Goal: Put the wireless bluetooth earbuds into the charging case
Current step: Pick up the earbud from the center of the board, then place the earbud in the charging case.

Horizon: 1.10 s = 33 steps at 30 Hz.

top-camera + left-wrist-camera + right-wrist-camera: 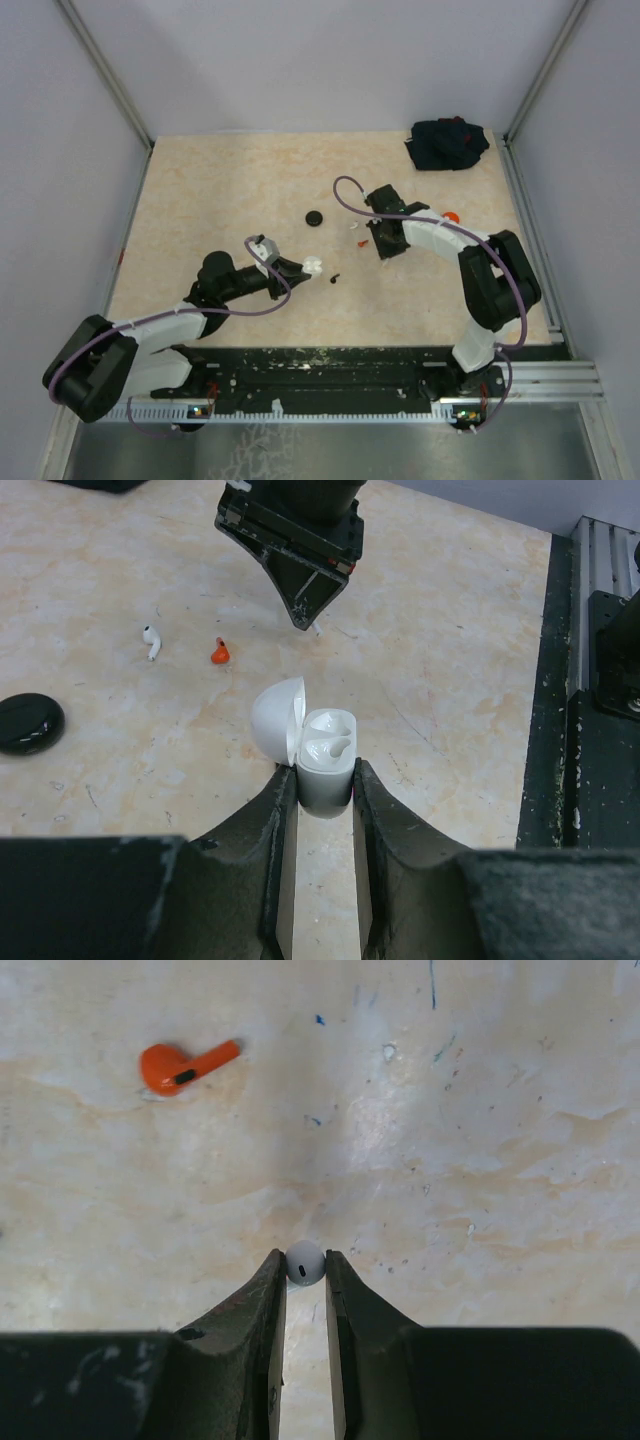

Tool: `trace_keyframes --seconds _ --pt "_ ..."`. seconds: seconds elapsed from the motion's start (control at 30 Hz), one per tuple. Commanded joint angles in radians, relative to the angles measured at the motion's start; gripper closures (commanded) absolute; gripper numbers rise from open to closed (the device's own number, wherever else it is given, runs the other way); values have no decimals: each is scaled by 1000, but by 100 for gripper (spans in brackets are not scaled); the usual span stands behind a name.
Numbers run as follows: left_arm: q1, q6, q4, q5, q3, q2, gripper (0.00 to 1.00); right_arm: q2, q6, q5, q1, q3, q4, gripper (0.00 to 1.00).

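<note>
My left gripper [323, 785] is shut on the base of a white charging case [326, 755], held upright with its lid [277, 718] swung open to the left. In the top view this case [313, 266] sits at the left gripper's tips. My right gripper [305, 1258] is shut on a white earbud [305, 1264] just above the table. It shows in the left wrist view as the right gripper [301, 615] beyond the case. A red earbud [185, 1065] lies ahead and left of it. Another white earbud [151, 640] lies beside the red earbud [219, 652]. A black earbud [335, 278] lies near the case.
A black round puck [315, 217] lies mid-table, also seen as the puck [28, 723] in the left wrist view. A red puck [450, 215] sits behind the right arm. A dark cloth bundle [447, 143] lies at the far right corner.
</note>
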State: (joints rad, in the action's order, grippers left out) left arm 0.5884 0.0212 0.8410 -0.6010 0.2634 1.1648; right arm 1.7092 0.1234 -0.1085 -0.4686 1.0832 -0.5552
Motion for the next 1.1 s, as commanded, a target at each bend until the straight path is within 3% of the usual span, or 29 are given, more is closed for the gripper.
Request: trace_keyframes --seconds 0.0,0.37,0.67,1.07 --pt "-2 -4 64 19 26 -13 99 -125 4 -83 -76 112 -58 83" --pt "45 -23 140 297 32 -42 99 -246 0 -300 -290 325 -191 83" --pt "175 -78 218 568 51 -30 100 -273 -49 -519 -520 400 -149 83" --pt "183 -69 333 521 44 20 100 -390 -164 -551 -646 230 153 83"
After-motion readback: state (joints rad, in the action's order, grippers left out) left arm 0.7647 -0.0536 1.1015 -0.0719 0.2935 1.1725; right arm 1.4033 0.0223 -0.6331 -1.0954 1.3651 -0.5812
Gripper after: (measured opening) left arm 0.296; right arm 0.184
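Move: I already pinch a white earbud in my right hand, just over the board. The open charging case in my left hand lies about 18 cm to the left of that hand, 7 cm back and 11 cm higher. The orange earbud lies 5 cm left and 4 cm ahead, the other white earbud 7 cm left and 8 cm ahead, and the black earbud 12 cm left and 5 cm back, all about 2 cm lower. From my left hand, the pinched earbud is 18 cm right, 7 cm ahead and 11 cm lower. I keep the earbud pinched and sweep my right hand up some 23 cm and left about 14 cm towards the case, drawing back a little in the later part while its down-pointing fingers tip up about 40 degrees. Meanwhile my left hand keeps its hold on the case, rises about 7 cm and goes forward 4 cm, turning some 20 degrees counter-clockwise and tipping its fingertips up. ##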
